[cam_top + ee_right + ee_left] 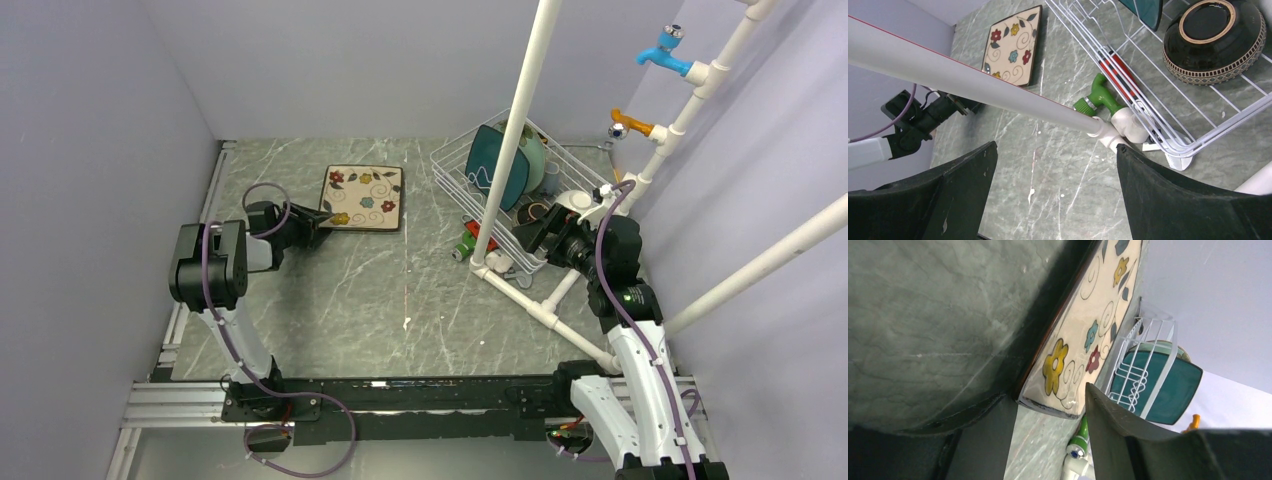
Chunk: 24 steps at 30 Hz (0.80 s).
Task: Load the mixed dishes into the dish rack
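Note:
The cream square plate with flowers [364, 197] [1083, 325] [1012, 45] lies flat on the table. My left gripper [322, 218] [1050, 392] is at its near left corner, one finger on each side of the rim and close to it; I cannot tell if they touch. The dish rack [455, 165] [1148, 330] [1198, 145] holds the teal square plate [492, 160] [1178, 385] upright, with the mint-green plate [535, 160] behind it and the brown glazed bowl [1215, 37] upside down. My right gripper [535, 228] [1055, 147] hangs open and empty by the rack's near corner.
A white pipe frame [520, 120] [973, 80] rises in front of the rack, its base pipe running along the table. A green tap [465, 247] [1098, 97] lies at the rack's foot. Blue [665, 55] and orange [630, 125] taps sit on the right-hand pipes.

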Motion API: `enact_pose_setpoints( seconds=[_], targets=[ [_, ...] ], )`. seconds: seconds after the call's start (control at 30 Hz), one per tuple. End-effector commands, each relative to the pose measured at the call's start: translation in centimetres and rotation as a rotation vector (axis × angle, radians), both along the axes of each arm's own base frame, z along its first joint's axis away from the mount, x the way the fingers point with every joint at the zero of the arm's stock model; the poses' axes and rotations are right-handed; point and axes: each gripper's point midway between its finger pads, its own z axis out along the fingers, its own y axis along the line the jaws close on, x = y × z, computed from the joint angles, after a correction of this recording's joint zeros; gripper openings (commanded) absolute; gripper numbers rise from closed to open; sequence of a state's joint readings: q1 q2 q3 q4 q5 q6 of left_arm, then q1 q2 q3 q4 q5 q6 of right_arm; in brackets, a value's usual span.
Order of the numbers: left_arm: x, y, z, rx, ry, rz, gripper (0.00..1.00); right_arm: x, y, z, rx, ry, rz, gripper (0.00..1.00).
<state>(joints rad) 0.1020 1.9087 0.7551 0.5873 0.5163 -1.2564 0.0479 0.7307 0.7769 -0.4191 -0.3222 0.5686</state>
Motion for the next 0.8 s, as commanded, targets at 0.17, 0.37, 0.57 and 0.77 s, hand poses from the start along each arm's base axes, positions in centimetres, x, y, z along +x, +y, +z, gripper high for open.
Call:
enact_pose_setpoints(
  seconds=[0.17,0.37,0.57,0.77],
  targets=[
    [1.0,0.9,-2.6,0.124,0.028,0.13,0.58,0.3,-0.2,2.2,-0.001,-0.053,-0.014,0.9],
    [0.4,-1.1,-5.6,0.08,0.144,0.176,0.44,0.1,-0.3,3.1,-0.009,-0.069,-0.016,0.9],
    [0.9,-1.3,-4.9,-0.058,0.067,0.228,0.14,-0.1,-0.5,3.1,-0.025,-0.073,-0.02,0.9],
    [1.7,-0.3,0.2,-0.208,-0.038,0.243,0.0,0.1,-0.2,2.5,-0.009,-0.068,-0.009,0.9]
  ],
)
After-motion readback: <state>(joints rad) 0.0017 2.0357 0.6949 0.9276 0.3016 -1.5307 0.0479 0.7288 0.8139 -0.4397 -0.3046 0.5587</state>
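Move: The patterned square plate lies flat with its near left corner just at the open left fingers; its middle is about 9 cm to the right and 6 cm ahead, a centimetre lower. The green fitting is some 34 cm to the left hand's right and 5 cm back, the dish rack's middle roughly 48 cm right and 6 cm ahead, a little higher. From the idle right hand the plate lies about 38 cm left, 23 cm ahead and 20 cm down. The square plate's near left corner gets pinched by the left fingers, which close from a bit over half open to nearly shut, their effort rising at the end. The left hand works forward some 2.5 cm, then swings right and down onto the corner before easing slightly back and up, turning about 10 degrees counter-clockwise and lastly rolling its left side down. ##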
